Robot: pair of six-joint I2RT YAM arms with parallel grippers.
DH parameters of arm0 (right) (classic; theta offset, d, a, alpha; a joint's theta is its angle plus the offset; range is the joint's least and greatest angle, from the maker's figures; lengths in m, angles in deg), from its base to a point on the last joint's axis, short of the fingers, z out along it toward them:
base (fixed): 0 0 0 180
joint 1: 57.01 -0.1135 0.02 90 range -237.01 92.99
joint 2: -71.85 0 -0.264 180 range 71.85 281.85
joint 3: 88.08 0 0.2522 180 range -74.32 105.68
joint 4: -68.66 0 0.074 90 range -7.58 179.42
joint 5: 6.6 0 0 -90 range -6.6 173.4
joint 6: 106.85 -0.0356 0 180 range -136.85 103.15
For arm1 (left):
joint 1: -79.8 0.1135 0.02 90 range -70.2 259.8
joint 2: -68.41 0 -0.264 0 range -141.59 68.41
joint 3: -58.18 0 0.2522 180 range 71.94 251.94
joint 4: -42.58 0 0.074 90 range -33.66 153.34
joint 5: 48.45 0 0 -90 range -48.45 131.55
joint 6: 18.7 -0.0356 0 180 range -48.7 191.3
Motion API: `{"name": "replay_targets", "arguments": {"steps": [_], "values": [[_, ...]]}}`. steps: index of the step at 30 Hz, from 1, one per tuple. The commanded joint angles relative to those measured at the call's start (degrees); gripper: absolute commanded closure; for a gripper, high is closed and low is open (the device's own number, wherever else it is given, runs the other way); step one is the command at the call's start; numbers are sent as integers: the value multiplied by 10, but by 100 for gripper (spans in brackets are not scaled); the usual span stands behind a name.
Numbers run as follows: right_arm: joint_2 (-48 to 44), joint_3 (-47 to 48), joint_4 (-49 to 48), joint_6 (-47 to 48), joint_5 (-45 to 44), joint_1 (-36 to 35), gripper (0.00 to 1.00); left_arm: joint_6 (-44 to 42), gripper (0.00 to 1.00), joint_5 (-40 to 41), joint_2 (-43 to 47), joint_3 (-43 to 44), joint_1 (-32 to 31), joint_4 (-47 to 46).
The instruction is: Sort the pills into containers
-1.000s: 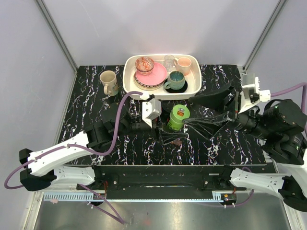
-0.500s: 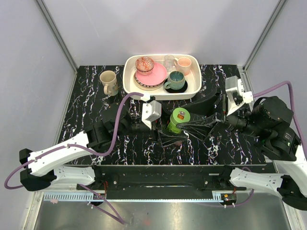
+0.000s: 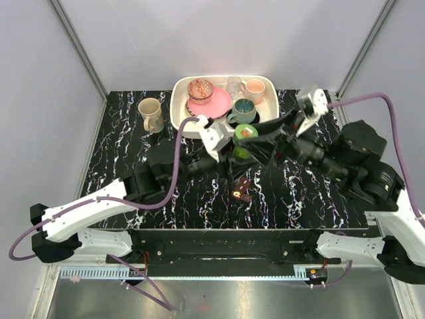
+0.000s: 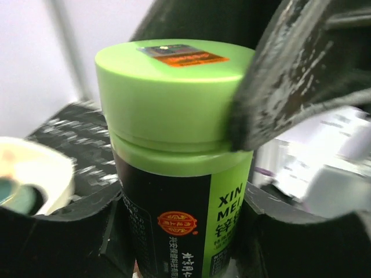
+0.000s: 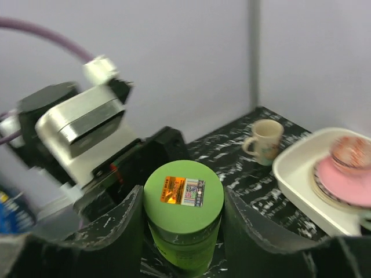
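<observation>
A green-capped pill bottle (image 3: 244,138) with a black and green label hangs above the table, just in front of the tray. My left gripper (image 3: 234,147) is shut on the bottle's body (image 4: 174,191), one finger on each side. My right gripper (image 3: 251,135) comes from the right and its fingers (image 5: 110,237) press both sides of the green cap (image 5: 183,194). The containers, a small dark-brown oblong case (image 3: 240,189), lie on the table nearer than the bottle. No loose pills show.
A white tray (image 3: 270,90) of crockery stands at the back, close behind the bottle, also in the right wrist view (image 5: 290,168). A beige mug (image 3: 151,114) stands left of it. The black marbled table (image 3: 119,159) is walled on three sides.
Both grippers have carried the bottle away from the near edge toward the tray, uncovering the brown case. My right gripper's fingers have drawn in around the cap.
</observation>
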Motion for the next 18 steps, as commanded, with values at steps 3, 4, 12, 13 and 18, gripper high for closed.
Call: {"name": "replay_targets", "arguments": {"steps": [3, 4, 12, 13, 18], "values": [[81, 72, 31, -59, -268, -1, 40, -70, 100, 407, -57, 52, -3, -3], [84, 83, 32, -59, -264, -1, 33, -80, 100, 426, -60, 47, -3, -7], [31, 51, 14, -52, -195, 0, 20, -50, 100, 251, 10, -46, -3, -70], [25, 42, 14, -52, -176, -1, 19, -40, 100, 233, 25, -54, -3, -77], [0, 24, 22, -63, -137, -1, 19, -24, 100, 123, 60, -90, -3, -108]]}}
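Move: The left hand still holds the green pill bottle upright by its body, with the lid about 6 cm above that hand and level with it otherwise. The lid is already between the right hand's fingertips, right at its hand point. From the right hand, the brown packet lies on the table about 5 cm ahead, 3 cm to the right and some 45 cm below; the dish tray's middle is roughly 34 cm ahead and 3 cm left, similarly low. Forward together in opposite arcs: the left hand swings the held bottle about 10 cm out, turning it counter-clockwise some 30 degrees, while the right pinches the lid, going 7 cm out and turning clockwise about 20. The right fingers then open off the lid and draw back and to the right; the left, having sunk and edged left, comes partly back, keeping its grip. ##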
